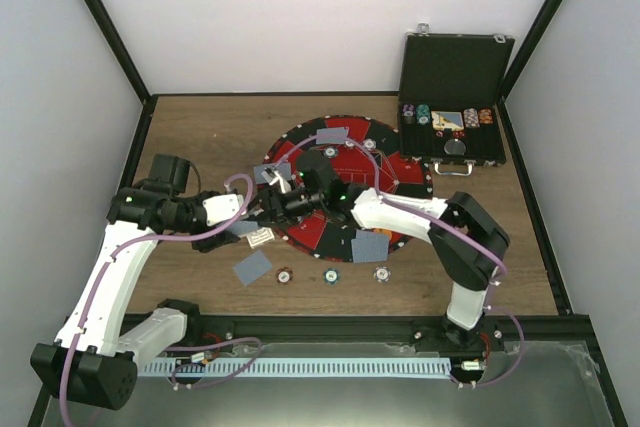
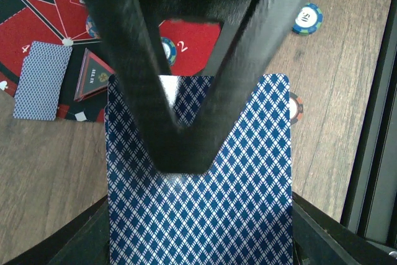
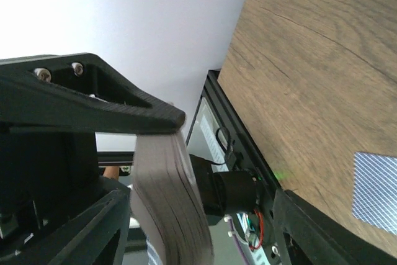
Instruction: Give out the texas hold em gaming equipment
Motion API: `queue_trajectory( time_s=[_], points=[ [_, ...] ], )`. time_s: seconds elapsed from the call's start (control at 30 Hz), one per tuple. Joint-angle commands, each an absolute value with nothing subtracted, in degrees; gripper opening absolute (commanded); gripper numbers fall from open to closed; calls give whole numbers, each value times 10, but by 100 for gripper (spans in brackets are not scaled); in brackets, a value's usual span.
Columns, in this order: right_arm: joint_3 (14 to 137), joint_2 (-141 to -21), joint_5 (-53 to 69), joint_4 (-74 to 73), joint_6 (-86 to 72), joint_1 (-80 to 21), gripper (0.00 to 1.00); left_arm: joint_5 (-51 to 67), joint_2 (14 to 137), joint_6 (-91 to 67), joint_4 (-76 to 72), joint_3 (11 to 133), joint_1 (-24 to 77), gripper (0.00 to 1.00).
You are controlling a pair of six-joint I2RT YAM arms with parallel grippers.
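Note:
My left gripper is shut on a deck of blue-backed playing cards, clamping its two long edges, with the back towards the camera. My right gripper stands open around that deck; one of its fingers lies over the top card and a gap shows on the other side. Both grippers meet above the left part of the round mat. Single cards lie face down on the mat, another on the wood. Three poker chips line the mat's near edge. A black triangular marker rests on the mat.
The open black case with chip rows stands at the back right. A face-up card lies below the grippers. The black frame rail runs along the near edge, and white walls close the back and sides.

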State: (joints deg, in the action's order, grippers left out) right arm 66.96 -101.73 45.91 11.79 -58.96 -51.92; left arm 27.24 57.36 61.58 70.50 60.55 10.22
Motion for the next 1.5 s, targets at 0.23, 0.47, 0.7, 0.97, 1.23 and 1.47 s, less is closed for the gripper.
queue_trajectory(
  time_s=[0.23, 0.47, 0.7, 0.97, 1.23, 1.47],
  points=[
    [766, -1108, 485, 97, -581, -544, 63, 285, 572, 621, 714, 623, 101, 4],
    [689, -1071, 473, 111, -579, -509, 60, 291, 573, 622, 715, 625, 101, 4],
    [640, -1032, 470, 131, -585, -490, 53, 296, 575, 622, 713, 624, 101, 4],
    [646, -989, 480, 146, -592, -490, 48, 294, 574, 621, 710, 619, 101, 4],
    [641, -940, 463, 110, -575, -490, 16, 292, 572, 621, 708, 612, 101, 4],
    [642, -909, 450, 44, -543, -483, 1, 290, 570, 621, 708, 613, 101, 4]
  ],
)
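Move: Just to the left of the right hand, about 4 cm off, 1 cm back and 3 cm lower, lies the middle of the card deck, which the left hand still grips by its edges, some 1 cm right of and 1 cm below that hand's point. About 18 cm below the right hand on the table lie the face-up card, 2 cm ahead and 2 cm left, the lone blue card, 6 cm back and 4 cm left, and the red chips, 7 cm back and 4 cm right. Reaching about 4 cm left over the deck and sinking 2 cm with its fingers apart, the right hand then sweeps back right some 5 cm along the deck to work the top card loose. Its fingers shut on that card and pull it up 5 cm and a little farther right, away from the deck; the left hand holds the deck still. ##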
